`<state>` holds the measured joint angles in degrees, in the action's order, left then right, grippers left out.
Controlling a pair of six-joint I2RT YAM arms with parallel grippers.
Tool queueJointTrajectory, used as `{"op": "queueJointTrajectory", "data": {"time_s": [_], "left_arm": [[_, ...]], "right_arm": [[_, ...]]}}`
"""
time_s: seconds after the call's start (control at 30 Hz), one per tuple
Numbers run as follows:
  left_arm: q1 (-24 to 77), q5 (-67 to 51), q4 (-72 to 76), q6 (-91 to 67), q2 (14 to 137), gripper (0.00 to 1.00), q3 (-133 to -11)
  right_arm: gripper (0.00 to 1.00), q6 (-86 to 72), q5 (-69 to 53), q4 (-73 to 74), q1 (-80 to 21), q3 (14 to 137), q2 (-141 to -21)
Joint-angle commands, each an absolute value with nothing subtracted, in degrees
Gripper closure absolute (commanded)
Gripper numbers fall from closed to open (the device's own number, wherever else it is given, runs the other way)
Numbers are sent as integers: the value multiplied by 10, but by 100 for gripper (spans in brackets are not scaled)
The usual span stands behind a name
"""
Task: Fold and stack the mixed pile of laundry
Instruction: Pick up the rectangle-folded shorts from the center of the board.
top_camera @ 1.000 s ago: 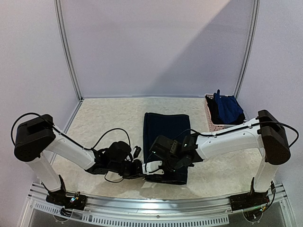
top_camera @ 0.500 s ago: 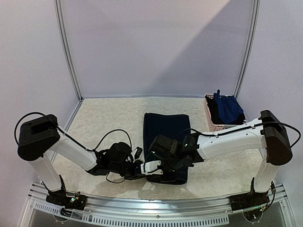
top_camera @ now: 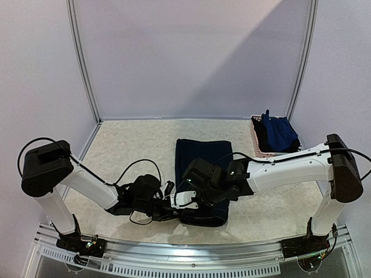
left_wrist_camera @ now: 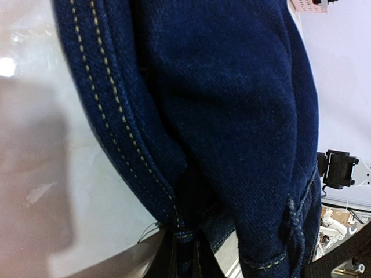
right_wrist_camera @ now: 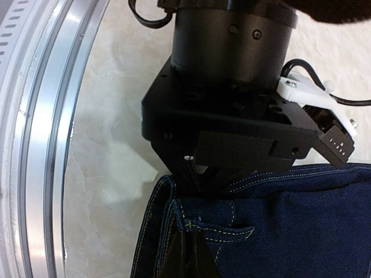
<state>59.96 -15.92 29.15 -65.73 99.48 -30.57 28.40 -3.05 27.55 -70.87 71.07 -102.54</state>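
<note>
A dark navy denim piece (top_camera: 203, 159) lies folded lengthwise in the middle of the table, its yellow stitching close up in both wrist views (left_wrist_camera: 232, 116) (right_wrist_camera: 290, 220). At its near left corner my left gripper (top_camera: 172, 204) is shut on the denim's stitched edge (left_wrist_camera: 184, 263). Right beside it my right gripper (top_camera: 184, 198) is shut on the same corner, by the pocket seam (right_wrist_camera: 188, 255). The left gripper's black body (right_wrist_camera: 232, 116) fills the top of the right wrist view. More dark and blue garments (top_camera: 278, 132) sit heaped in the basket.
The pink basket (top_camera: 258, 152) stands at the back right by the wall. A metal rail (top_camera: 185, 255) runs along the near table edge, close to the held corner (right_wrist_camera: 35, 145). Frame posts rise at the back corners.
Both grippers have closed on the denim's near left corner. The right gripper has shifted slightly away from the rail with it, and the near end of the denim has drawn in a little.
</note>
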Motion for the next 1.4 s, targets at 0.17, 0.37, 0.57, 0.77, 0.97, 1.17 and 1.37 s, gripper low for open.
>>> {"op": "queueJointTrajectory", "data": {"time_s": [0.17,0.37,0.57,0.77,0.97,1.17,1.37], "left_arm": [[611,-142,199,-655,923,88,-298],[611,-98,30,-628,842,66,-337],[611,-58,-192,-552,760,54,-396],[627,15,-398,-339,763,51,-546],[662,158,-475,-159,824,51,-622],[660,215,-436,-112,857,51,-604],[658,195,-425,-136,859,51,-602]], "right_arm": [[98,295,-62,251,-715,717,-1067],[81,290,-80,256,-715,711,-1080],[59,299,-102,318,-705,729,-1001],[53,352,-114,377,-680,684,-865],[53,384,-76,349,-679,530,-786],[50,426,-44,294,-679,459,-746],[48,448,-45,250,-686,438,-784]]}}
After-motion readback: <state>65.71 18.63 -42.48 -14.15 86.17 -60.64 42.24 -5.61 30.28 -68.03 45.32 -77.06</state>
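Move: Just below the right hand, which already pinches the raised waistband, lies the board spot for the shorts' waistband end; its middle is about 5 cm to the right, 3 cm back and 7 cm down. The folded shorts' middle is about 17 cm ahead and 5 cm right of that hand, the metal rail straight back some 10 cm. From the left hand, shut on the near left corner, the waistband end's middle lies about 9 cm right and 4 cm back, barely lower. Lowering the waistband about 3 cm towards the board and drawing it slightly back, the right hand opens, rises clear, then swings some 13 cm right and down again to beside the near right corner. The left fingers let go of the near left corner as that hand lifts and draws left, peaking about 14 cm up before sinking to 9, tipping and turning clockwise, fingers half open. ##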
